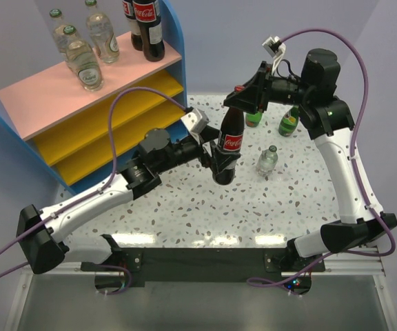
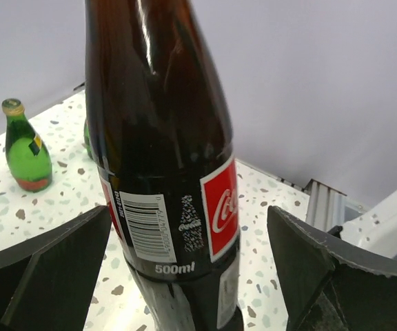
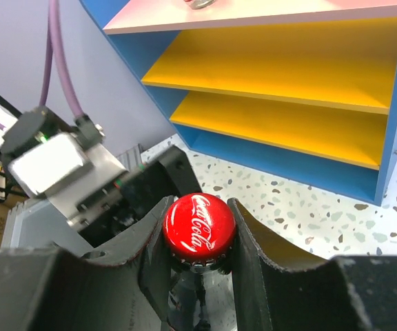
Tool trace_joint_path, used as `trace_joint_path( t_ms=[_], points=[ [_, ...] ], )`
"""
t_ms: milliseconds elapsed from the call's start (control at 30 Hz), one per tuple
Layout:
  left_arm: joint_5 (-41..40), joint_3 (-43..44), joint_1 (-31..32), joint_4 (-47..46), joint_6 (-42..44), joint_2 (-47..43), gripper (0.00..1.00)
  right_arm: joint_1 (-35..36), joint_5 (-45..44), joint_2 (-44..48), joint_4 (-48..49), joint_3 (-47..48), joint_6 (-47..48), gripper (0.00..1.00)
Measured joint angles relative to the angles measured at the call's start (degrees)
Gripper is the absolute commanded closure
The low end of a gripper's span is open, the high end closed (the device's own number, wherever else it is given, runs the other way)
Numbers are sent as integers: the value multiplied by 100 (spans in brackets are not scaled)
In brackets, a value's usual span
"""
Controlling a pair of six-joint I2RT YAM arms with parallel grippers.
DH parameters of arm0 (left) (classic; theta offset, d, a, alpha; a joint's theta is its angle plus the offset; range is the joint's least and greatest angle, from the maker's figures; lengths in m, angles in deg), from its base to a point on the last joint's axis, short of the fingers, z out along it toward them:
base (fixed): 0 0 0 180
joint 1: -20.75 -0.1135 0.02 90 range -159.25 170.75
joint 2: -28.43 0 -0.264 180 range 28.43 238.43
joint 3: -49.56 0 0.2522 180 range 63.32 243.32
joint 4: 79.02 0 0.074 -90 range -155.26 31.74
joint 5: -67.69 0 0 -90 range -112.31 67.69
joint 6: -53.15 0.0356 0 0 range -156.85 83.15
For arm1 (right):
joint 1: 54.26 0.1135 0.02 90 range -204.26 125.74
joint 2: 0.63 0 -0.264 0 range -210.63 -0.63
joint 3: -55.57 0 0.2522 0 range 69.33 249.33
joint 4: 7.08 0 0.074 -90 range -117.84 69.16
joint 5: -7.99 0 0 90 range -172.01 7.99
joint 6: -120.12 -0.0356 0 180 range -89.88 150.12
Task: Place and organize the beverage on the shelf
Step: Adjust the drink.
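Observation:
A dark cola bottle (image 1: 230, 138) with a red cap (image 3: 199, 227) stands upright over the middle of the table. My right gripper (image 1: 243, 103) is shut on its cap from the right side, one finger on each side. My left gripper (image 1: 222, 165) is open around the bottle's lower body (image 2: 164, 158), with a gap at each finger (image 2: 60, 262). The bottle's base is in view. The shelf (image 1: 81, 89) stands at the back left with blue sides, a pink top and yellow boards (image 3: 288, 62). On its top stand three clear bottles (image 1: 81, 58) and two cola bottles (image 1: 149, 24).
Two green glass bottles (image 1: 253, 118) (image 1: 289, 123) stand on the speckled table behind the held bottle, one of them the green bottle (image 2: 26, 148) in the left wrist view. A clear bottle (image 1: 267, 160) with a green cap stands just right of it. Both yellow boards are bare.

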Motion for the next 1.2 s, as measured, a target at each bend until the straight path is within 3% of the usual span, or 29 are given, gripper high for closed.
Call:
trace_joint_path(
  t_ms=[233, 367, 533, 567, 633, 733, 767, 833, 867, 900, 1033, 1200],
  points=[
    [-879, 98, 304, 136, 328, 444, 3, -35, 2, 0, 35, 0, -72, 100],
    [-1062, 162, 358, 136, 409, 538, 16, -72, -4, 0, 44, 0, -79, 100],
    [-1152, 267, 413, 131, 411, 629, 51, -111, -81, 0, 79, 0, -68, 100],
    [-1128, 280, 411, 122, 411, 640, 74, -118, -101, 0, 96, 0, -66, 100],
    [-1139, 289, 411, 131, 407, 649, 97, -118, -98, 0, 96, 0, -66, 100],
    [-1156, 291, 411, 129, 407, 649, 100, -120, -98, 0, 101, 0, -63, 99],
    [-1172, 291, 411, 129, 411, 647, 100, -120, -98, 0, 98, -2, -52, 83],
    [-1217, 275, 413, 131, 415, 623, 100, -120, -96, 2, 107, -17, -50, 67],
    [-1231, 243, 417, 127, 424, 592, 100, -118, -92, 11, 122, -35, -52, 52],
    [-1231, 214, 417, 127, 439, 557, 100, -111, -74, 20, 120, -55, -81, 47],
    [-1329, -15, 422, 551, 647, 385, 100, -125, -63, 170, 299, -90, -201, 28],
    [-1449, -219, 422, 990, 758, 376, 100, -140, 57, 417, 522, -105, -247, 22]
  ],
)
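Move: The right fingers still hold the cola bottle by its cap and neck, its middle hanging about 11 cm below them and 3 cm back. From the left hand, spread open around the lower part, the bottle's middle is roughly 2 cm ahead, 2 cm right and 1 cm higher. On the table, some 20 cm below the left hand, a clear bottle stands about 14 cm ahead and 19 cm right; a green bottle about 33 cm ahead and 17 cm right. The left fingers close on the cola bottle's lower body, by the bottom of its label, after slipping some 3 cm down and about as far forward and right around it. Once they grip, the right hand opens, lets go of the cap and draws up and back about 3 cm each; the left then lowers the bottle about 6 cm and eases left, rolling its left side up. ##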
